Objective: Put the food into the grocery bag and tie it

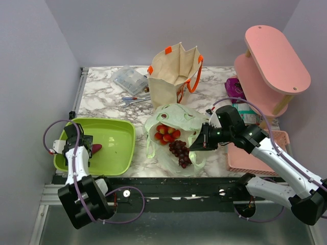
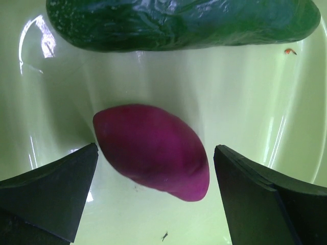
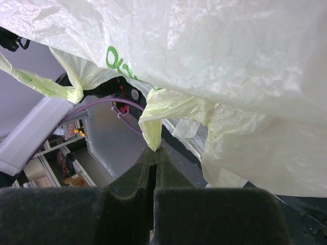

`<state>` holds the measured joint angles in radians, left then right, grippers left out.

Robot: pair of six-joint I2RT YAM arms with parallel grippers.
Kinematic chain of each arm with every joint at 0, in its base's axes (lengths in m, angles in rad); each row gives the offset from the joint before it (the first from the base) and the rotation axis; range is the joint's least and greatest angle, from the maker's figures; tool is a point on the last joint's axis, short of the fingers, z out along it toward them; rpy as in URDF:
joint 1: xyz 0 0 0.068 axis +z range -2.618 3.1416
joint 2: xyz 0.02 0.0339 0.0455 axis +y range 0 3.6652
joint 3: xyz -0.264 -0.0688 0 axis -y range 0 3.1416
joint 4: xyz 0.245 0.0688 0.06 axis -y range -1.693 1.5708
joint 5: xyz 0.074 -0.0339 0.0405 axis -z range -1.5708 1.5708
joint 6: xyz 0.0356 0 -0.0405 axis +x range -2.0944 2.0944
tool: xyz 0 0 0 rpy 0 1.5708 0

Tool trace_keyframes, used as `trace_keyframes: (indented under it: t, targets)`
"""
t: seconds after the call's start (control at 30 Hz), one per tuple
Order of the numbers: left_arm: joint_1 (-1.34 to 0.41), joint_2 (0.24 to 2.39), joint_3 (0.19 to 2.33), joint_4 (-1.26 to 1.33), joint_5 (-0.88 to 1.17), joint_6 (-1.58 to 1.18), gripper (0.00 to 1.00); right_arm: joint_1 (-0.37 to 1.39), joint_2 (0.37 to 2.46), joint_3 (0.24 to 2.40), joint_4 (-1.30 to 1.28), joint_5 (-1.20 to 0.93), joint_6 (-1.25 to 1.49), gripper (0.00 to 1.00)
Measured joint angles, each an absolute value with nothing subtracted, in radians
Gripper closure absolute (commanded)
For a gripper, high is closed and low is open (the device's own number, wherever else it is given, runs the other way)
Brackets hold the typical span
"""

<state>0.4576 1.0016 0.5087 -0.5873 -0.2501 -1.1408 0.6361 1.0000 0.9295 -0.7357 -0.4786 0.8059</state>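
The light green grocery bag lies open at mid-table, with red strawberries and dark grapes inside it. My right gripper sits at the bag's right rim. In the right wrist view the right gripper is shut on a twisted strip of the grocery bag. My left gripper hangs low over the green tray, next to the purple sweet potato. Seen from the left wrist, the left gripper is open, a finger on each side of the sweet potato, not touching it.
A dark green cucumber lies in the tray just beyond the sweet potato. A beige tote with orange handles stands behind the bag. A clear box sits back left, a pink shelf and a pink basket on the right.
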Motion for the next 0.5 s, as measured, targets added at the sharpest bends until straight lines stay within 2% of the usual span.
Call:
trace_keyframes:
  t: [0.13, 0.33, 0.5]
  targets:
    - [0.472, 1.055, 0.529, -0.558, -0.250, -1.110, 0.16, 0.636, 1.010, 0.929, -0.736, -0.478, 0.803, 0.99]
    - [0.496, 1.071, 0.537, -0.508, -0.235, -1.072, 0.49, 0.636, 1.016, 0.929, -0.735, -0.476, 0.803, 0.99]
    - [0.499, 1.046, 0.533, -0.471, -0.196, -1.039, 0.70, 0.636, 1.023, 0.929, -0.736, -0.476, 0.802, 0.99]
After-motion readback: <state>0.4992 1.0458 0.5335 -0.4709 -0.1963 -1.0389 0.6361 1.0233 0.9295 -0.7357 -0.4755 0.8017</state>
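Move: Between the left hand's open fingers lies the purple sweet potato, in the green tray, its middle roughly 1 cm to the left of the hand point and 1 cm below, with no offset ahead. The cucumber lies level with it, about 9 cm to the hand's left and 2 cm farther out; the grocery bag stands some 38 cm to the right and 3 cm farther out. From the right hand, the sweet potato is about 45 cm left, 1 cm nearer the base and 15 cm below. Closing on the sweet potato, the left hand shuts its wide-open fingers to a little over half and pinches it across both sides. Meanwhile it slides about 2 cm forward and 1.5 cm left, staying low at first, then rises about 1 cm with the grip made, the wrist hardly turning. ##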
